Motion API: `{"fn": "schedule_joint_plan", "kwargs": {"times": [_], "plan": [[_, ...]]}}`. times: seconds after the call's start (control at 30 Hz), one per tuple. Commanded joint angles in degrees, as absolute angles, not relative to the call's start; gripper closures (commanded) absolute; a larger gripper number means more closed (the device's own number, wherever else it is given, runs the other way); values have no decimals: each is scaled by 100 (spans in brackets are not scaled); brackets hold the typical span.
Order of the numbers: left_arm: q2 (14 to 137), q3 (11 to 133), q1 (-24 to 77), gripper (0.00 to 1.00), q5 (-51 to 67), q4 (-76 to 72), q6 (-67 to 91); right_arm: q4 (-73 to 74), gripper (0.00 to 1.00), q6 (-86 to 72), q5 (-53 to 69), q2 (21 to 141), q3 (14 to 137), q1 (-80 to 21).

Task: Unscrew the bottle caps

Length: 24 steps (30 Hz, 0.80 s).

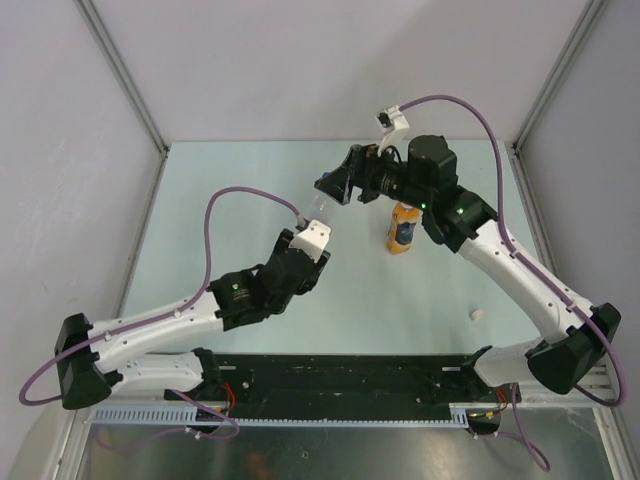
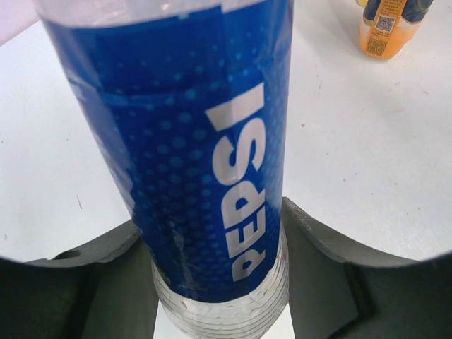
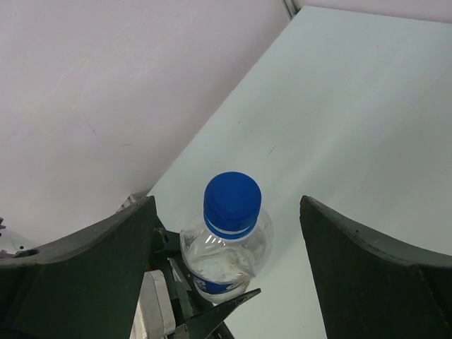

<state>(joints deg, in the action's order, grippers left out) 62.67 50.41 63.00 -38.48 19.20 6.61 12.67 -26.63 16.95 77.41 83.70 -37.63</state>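
Note:
The clear water bottle [image 2: 205, 155] with a blue Pepsi label is held tilted between the fingers of my left gripper [image 2: 215, 240], which is shut on its lower body. Its blue cap [image 3: 232, 200] is on the neck. My right gripper [image 3: 227, 212] is open, with one finger on each side of the cap and apart from it. In the top view the left gripper [image 1: 318, 218] holds the bottle [image 1: 322, 206] under the right gripper [image 1: 333, 185]. The short orange bottle [image 1: 402, 228] stands to the right and also shows in the left wrist view [image 2: 387, 28]. The tall yellow-orange bottle and the yellow cap are out of view.
A small white cap [image 1: 477, 314] lies loose on the table near the right arm. The enclosure's grey walls [image 1: 90, 120] close in the table at the left, back and right. A black rail [image 1: 340, 385] runs along the near edge.

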Motion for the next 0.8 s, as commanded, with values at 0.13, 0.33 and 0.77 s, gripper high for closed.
{"fn": "schedule_joint_plan", "kwargs": {"times": [0.13, 0.33, 0.77], "plan": [[6363, 5398, 6403, 100, -4101, 1925, 711, 1183, 22, -2561, 1780, 7808, 8684, -3814], [6443, 5441, 6433, 100, -4179, 1987, 703, 1232, 27, -2558, 1734, 7803, 8683, -3811], [6452, 5426, 6489, 100, -4195, 2101, 712, 1411, 42, -2510, 1677, 7762, 8677, -3791]]}}
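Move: The blue cap of the Pepsi bottle is already between the right gripper's open fingers, about 1 cm ahead, 1 cm to the left and 1 cm below. The orange bottle stands some 3 cm farther out and 17 cm to the right, about 29 cm lower; the yellow bottle is roughly 22 cm out and 25 cm right, equally low. From the left gripper, which holds the bottle, the cap is about 6 cm ahead, 2 cm right and 16 cm up. Close the right gripper's fingers around the blue cap by about a third of their full range, keeping the wrist's aim. Let the hand settle only about 1 cm downward over the cap as the fingers come in from both sides, stopping short of a full grip. Keep the left gripper's hold on the Pepsi bottle and hold it nearly still beneath. ##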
